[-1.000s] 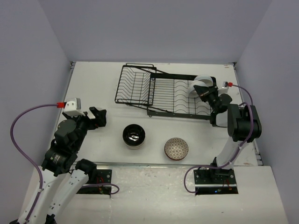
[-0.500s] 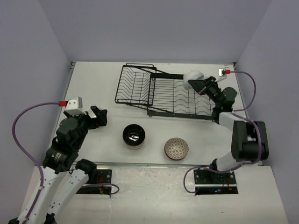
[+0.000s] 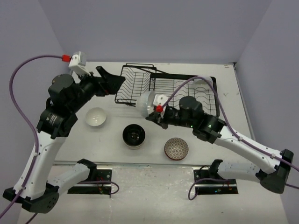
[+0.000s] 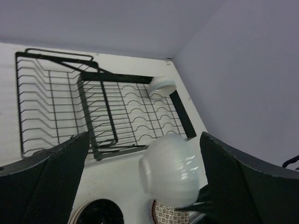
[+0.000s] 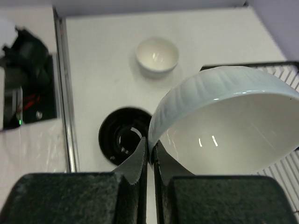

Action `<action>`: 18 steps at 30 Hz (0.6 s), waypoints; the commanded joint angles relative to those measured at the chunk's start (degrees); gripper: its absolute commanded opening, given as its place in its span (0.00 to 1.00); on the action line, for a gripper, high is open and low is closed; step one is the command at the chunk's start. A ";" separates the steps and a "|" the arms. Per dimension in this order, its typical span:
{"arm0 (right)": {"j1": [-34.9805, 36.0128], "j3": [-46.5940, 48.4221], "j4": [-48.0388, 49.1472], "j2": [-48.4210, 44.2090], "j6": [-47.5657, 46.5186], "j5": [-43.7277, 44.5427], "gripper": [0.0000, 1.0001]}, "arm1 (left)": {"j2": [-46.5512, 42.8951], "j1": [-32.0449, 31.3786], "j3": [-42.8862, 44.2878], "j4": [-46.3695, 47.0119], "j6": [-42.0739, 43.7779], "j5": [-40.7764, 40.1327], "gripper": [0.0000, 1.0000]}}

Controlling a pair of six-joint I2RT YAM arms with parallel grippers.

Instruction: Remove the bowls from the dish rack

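Observation:
My right gripper (image 3: 152, 113) (image 5: 150, 148) is shut on the rim of a plain white bowl (image 3: 145, 102) (image 5: 224, 126) (image 4: 173, 170), held tilted in the air just in front of the black wire dish rack (image 3: 180, 95) (image 4: 107, 112). My left gripper (image 3: 112, 79) (image 4: 145, 136) hangs open and empty above the rack's left basket (image 3: 135, 84). Another white bowl (image 4: 162, 85) rests at the far right end of the rack. On the table stand a small white bowl (image 3: 96, 116) (image 5: 157, 55), a black-inside bowl (image 3: 134, 135) (image 5: 122, 140) and a net-patterned bowl (image 3: 176, 148).
The right arm (image 3: 219, 133) stretches leftwards across the table's front half, just behind the net-patterned bowl. A metal strip (image 3: 154, 164) marks the table's near edge, and purple walls close the back and both sides. Purple cables (image 3: 21, 100) loop off each wrist.
The right arm carried the white bowl from the rack's right end leftwards to the front of the rack. The left arm rose and swung toward the rack's left basket. A small white bowl now stands at left.

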 commanded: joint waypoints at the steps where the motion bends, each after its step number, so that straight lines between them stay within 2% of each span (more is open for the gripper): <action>1: 8.44 5.56 -15.99 2.51 -9.58 16.32 0.00 | 5.09 -0.24 6.70 -0.28 0.30 14.07 1.00; 4: 14.33 7.51 -20.47 5.84 -10.02 25.19 0.00 | 9.57 -0.41 7.41 -2.12 3.46 18.05 1.00; 7: 17.06 8.74 -23.38 7.43 -9.76 27.59 0.00 | 15.02 -1.20 8.98 -7.30 8.46 18.41 1.00; 11: 18.47 9.36 -25.05 9.10 -10.72 28.21 0.00 | 18.55 -7.42 6.36 -8.89 11.38 20.43 1.00; 14: 18.47 11.20 -27.60 10.42 -11.78 28.03 0.00 | 20.39 -13.39 5.12 -10.56 12.26 17.28 1.00; 18: 18.56 13.92 -29.88 11.04 -13.01 29.08 0.00 | 21.89 -17.99 5.65 -13.54 12.79 10.43 0.99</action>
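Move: The white bowl hangs by its rim in the shut right gripper, its middle some 6 cm ahead of that hand and 3 cm to its left, about level with it. From the open left hand, the white bowl is roughly 13 cm to the right, 1 cm back and 11 cm lower. About 28 cm below the right hand stand the black bowl, 10 cm left and 2 cm ahead, and the patterned bowl, 13 cm right and 6 cm back. The white bowl, still pinched by its rim, is brought down about 10 cm and back some 4 cm by the right hand, whose fingers tip down about 35 degrees before it nearly settles. Meanwhile the wide-open left hand swings right towards the white bowl, then also sinks, about 13 cm each way, turning clockwise some 30 degrees and tipping down, to come close over it. ##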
